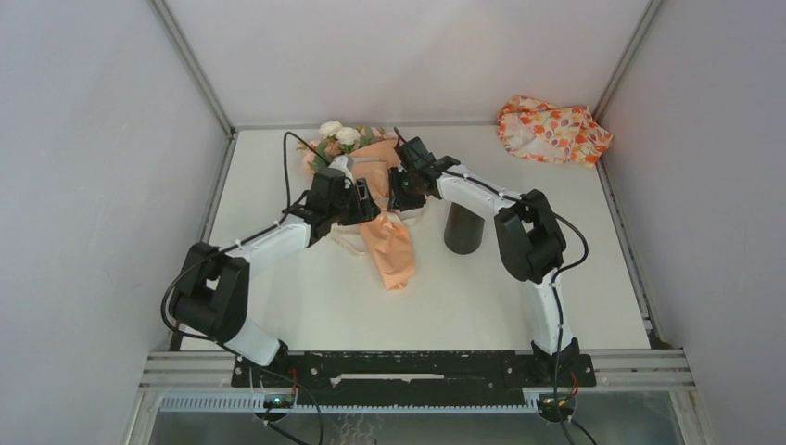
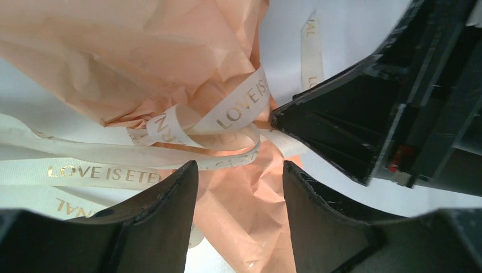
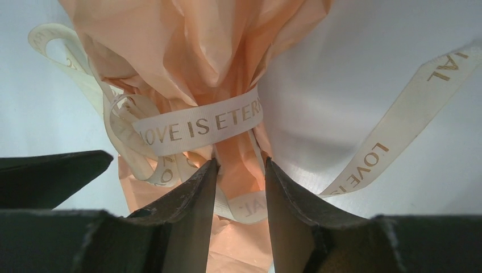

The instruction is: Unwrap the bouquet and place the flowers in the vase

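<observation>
The bouquet (image 1: 391, 252) lies on the table, its peach paper cone pointing toward the arms. Its flowers (image 1: 338, 136), cream and pink blooms, stick out at the far end. A cream ribbon (image 3: 199, 126) printed "LOVE IS ETERNAL" still rings the neck, with loose tails (image 2: 85, 153). My right gripper (image 3: 241, 165) is part open at the paper neck just below the ribbon. My left gripper (image 2: 240, 170) stands open beside the neck, crumpled paper between its fingers with gaps on both sides. The dark vase (image 1: 463, 229) stands upright just right of the bouquet.
An orange-and-white floral cloth (image 1: 553, 130) lies crumpled at the back right corner. The two grippers are almost touching at the bouquet's neck; the right one's black finger (image 2: 341, 131) fills the left wrist view's right side. Grey walls enclose the table.
</observation>
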`<state>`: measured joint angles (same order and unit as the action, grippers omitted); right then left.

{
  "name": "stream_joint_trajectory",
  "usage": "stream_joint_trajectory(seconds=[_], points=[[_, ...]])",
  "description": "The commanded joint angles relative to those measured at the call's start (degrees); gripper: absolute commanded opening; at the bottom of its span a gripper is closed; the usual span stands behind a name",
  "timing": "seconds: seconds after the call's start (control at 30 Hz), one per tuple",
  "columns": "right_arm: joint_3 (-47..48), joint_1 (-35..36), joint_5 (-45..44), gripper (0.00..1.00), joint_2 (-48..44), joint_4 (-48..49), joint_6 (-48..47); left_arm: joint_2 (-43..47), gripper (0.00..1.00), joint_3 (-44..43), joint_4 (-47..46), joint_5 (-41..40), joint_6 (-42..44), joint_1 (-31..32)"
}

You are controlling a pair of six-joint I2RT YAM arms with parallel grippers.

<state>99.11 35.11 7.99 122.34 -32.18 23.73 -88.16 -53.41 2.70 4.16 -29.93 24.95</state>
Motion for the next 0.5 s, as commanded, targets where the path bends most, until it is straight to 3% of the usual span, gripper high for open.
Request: stream_joint_trajectory(seconds=[0.0,0.2,0.47], points=[[-0.4,-0.6,-0.4,0.45,-4.8,1.7,0.6,-3.1,0.61,-0.6,-3.6,-0.4,1.5,0.1],[-1.5,-1.0,-0.3,0.45,-5.4,2.0,0.8,-5.9,0.55,-1.5,-4.5,0.8,1.0,0.7],[-2.4,-1.1,0.0,0.45,-5.4,2.6,1.1,-3.4,0.14,-0.9,-3.2,-1.5,0.7,1.3]])
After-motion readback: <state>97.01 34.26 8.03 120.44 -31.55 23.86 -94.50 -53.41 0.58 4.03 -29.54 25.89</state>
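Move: The loose ribbon loop at the bow lies about 4 cm below the left fingertips and 1 cm to their right; from the right hand it is some 5 cm left, 2 cm back and 2 cm lower. From the left hand, the wrap's tail is centred roughly 7 cm back and 4 cm right, the flowers about 16 cm ahead and 6 cm left, and the vase some 20 cm right and 3 cm back. The ribbon loop at the bow is pinched by the left hand: it sinks about 4 cm almost straight down onto the loop with the fingers open, then stays low and closes them most of the way around the strand. The right hand stays beside it over the tied band, fingers still half open, drifting about 1 cm right. ##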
